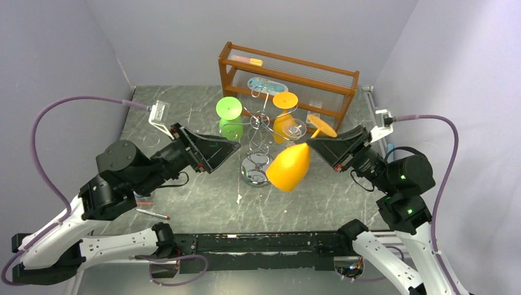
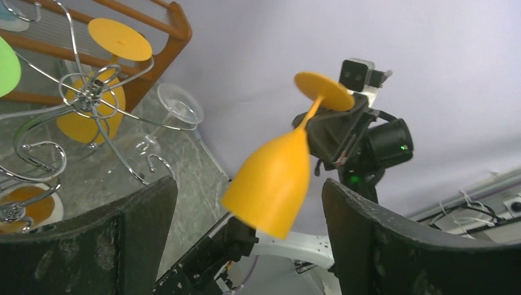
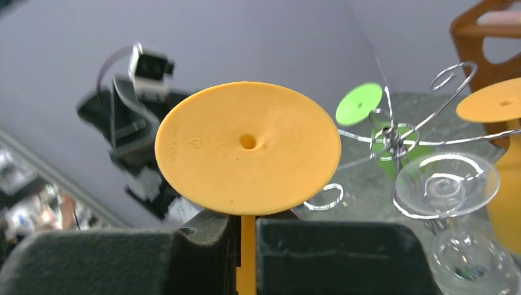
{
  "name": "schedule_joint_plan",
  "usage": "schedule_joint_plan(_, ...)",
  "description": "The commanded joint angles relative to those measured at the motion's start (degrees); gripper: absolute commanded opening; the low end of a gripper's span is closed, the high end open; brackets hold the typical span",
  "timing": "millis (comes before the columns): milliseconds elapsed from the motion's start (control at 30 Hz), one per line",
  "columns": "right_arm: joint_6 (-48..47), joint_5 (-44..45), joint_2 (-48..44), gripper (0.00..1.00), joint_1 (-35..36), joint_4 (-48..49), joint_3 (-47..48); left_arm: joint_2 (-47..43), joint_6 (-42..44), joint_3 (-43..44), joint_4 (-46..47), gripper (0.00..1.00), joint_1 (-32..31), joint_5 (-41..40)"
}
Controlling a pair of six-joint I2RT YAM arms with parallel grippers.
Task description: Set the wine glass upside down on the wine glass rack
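My right gripper [image 1: 314,143] is shut on the stem of an orange wine glass [image 1: 289,167], which it holds in the air. The glass is tilted, with its bowl down to the left and its round foot [image 3: 247,147] up. The stem runs down between the shut pads of that gripper [image 3: 246,228]. The silver wire wine glass rack [image 1: 261,132] stands just behind and left of the glass. My left gripper [image 1: 228,152] is open, left of the bowl and apart from it. In the left wrist view the bowl [image 2: 273,184] hangs beyond the wide-spread fingers [image 2: 344,233].
On the rack hang a green glass [image 1: 228,110], another orange glass [image 1: 284,117] and a clear glass [image 1: 295,130], all upside down. A brown wooden shelf unit [image 1: 289,74] stands behind it at the back wall. A pen [image 1: 153,213] lies by the left arm.
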Motion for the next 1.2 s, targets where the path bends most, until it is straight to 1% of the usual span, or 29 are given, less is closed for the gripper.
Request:
schedule_joint_plan(0, -16.76, -16.56, -0.61, 0.0, 0.05, -7.31, -0.06, -0.14, 0.7, 0.14, -1.9, 0.9, -0.28, 6.42)
schedule_joint_plan(67, -21.74, -17.95, -0.96, 0.0, 0.03, -9.91, 0.47, 1.53, -0.79, 0.56, 0.31, 0.9, -0.28, 10.61)
schedule_joint_plan(133, -25.43, -19.55, -1.42, 0.0, 0.03, -10.48, 0.67, 4.23, -2.97, 1.5, 1.81, 0.9, -0.28, 14.53)
schedule_joint_plan(233, -29.18, -21.33, -2.42, 0.0, 0.03, -9.17, 0.16, 8.2, -9.88, 3.0, 0.83, 0.89, -0.28, 17.81)
schedule_joint_plan(400, -35.98, -25.17, -3.3, 0.0, -0.05, -10.85, 0.04, 10.34, -18.54, -1.8, 11.59, 0.87, -0.28, 23.8)
schedule_joint_plan(500, -37.84, -27.05, -3.74, 0.0, -0.06, -11.05, -0.68, 10.99, -21.03, -3.58, 15.7, 0.89, -0.28, 25.42)
schedule_joint_plan(667, -40.33, -29.87, -4.37, 0.0, -0.06, -10.17, -2.41, 12.13, -21.45, -2.02, 15.0, 0.93, -0.28, 24.01)
schedule_joint_plan(733, -40.66, -29.99, -5.23, 0.0, -0.06, -8.4, -4.0, 12.63, -22.33, -1.93, 15.92, 0.92, -0.28, 24.84)
schedule_joint_plan(800, -40.67, -30.6, -5.88, 0.0, -0.06, -6.55, -5.42, 13.51, -23.46, -2.48, 17.79, 0.85, -0.28, 26.21)
schedule_joint_plan(900, -40.6, -31.79, -6.1, 0.0, -0.06, -5.36, -6.17, 15.79, -24.09, -1.77, 17.47, 0.67, -0.32, 28.15)
schedule_joint_plan(933, -40.53, -32.42, -5.98, 0.0, -0.06, -5.19, -6.14, 16.62, -24.25, -1.58, 17.39, 0.63, -0.37, 29.13)
schedule_joint_plan(1067, -41.46, -33.42, -5.4, 0.0, -0.06, -6.35, -5.25, 18.54, -24.4, -1.45, 19.28, 0.52, -0.7, 31.97)
schedule_joint_plan(1133, -42.41, -33.58, -5.28, 0.0, -0.06, -7.62, -4.8, 18.45, -24.14, -1.55, 19.31, 0.45, -0.81, 31.53)
schedule_joint_plan(1167, -42.69, -33.63, -5.19, 0.0, -0.06, -8.11, -4.72, 18.16, -24.14, -2.0, 19.77, 0.4, -0.81, 30.73)
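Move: The foot of the orange glass in my right fingers lies about 18 cm to the right of my open left hand, 4 cm ahead and 3 cm higher. From my right hand, the left fingers wait some 16 cm to the left and level. The wine glass rack's hub stands roughly 14 cm ahead of the left hand, 6 cm right and 12 cm lower. The hanging green glass's foot is about 2 cm beyond the hub and 7 cm left of it. My left hand sweeps about 13 cm right, dipping and easing back some 4 cm, tipping down while turning clockwise, and its fingers close about halfway around the rim of the glass's foot. My right hand keeps its pinch on the stem, sinks about 8 cm and draws back 7 cm, rolling the glass some 45 degrees so its foot turns up to meet them. ##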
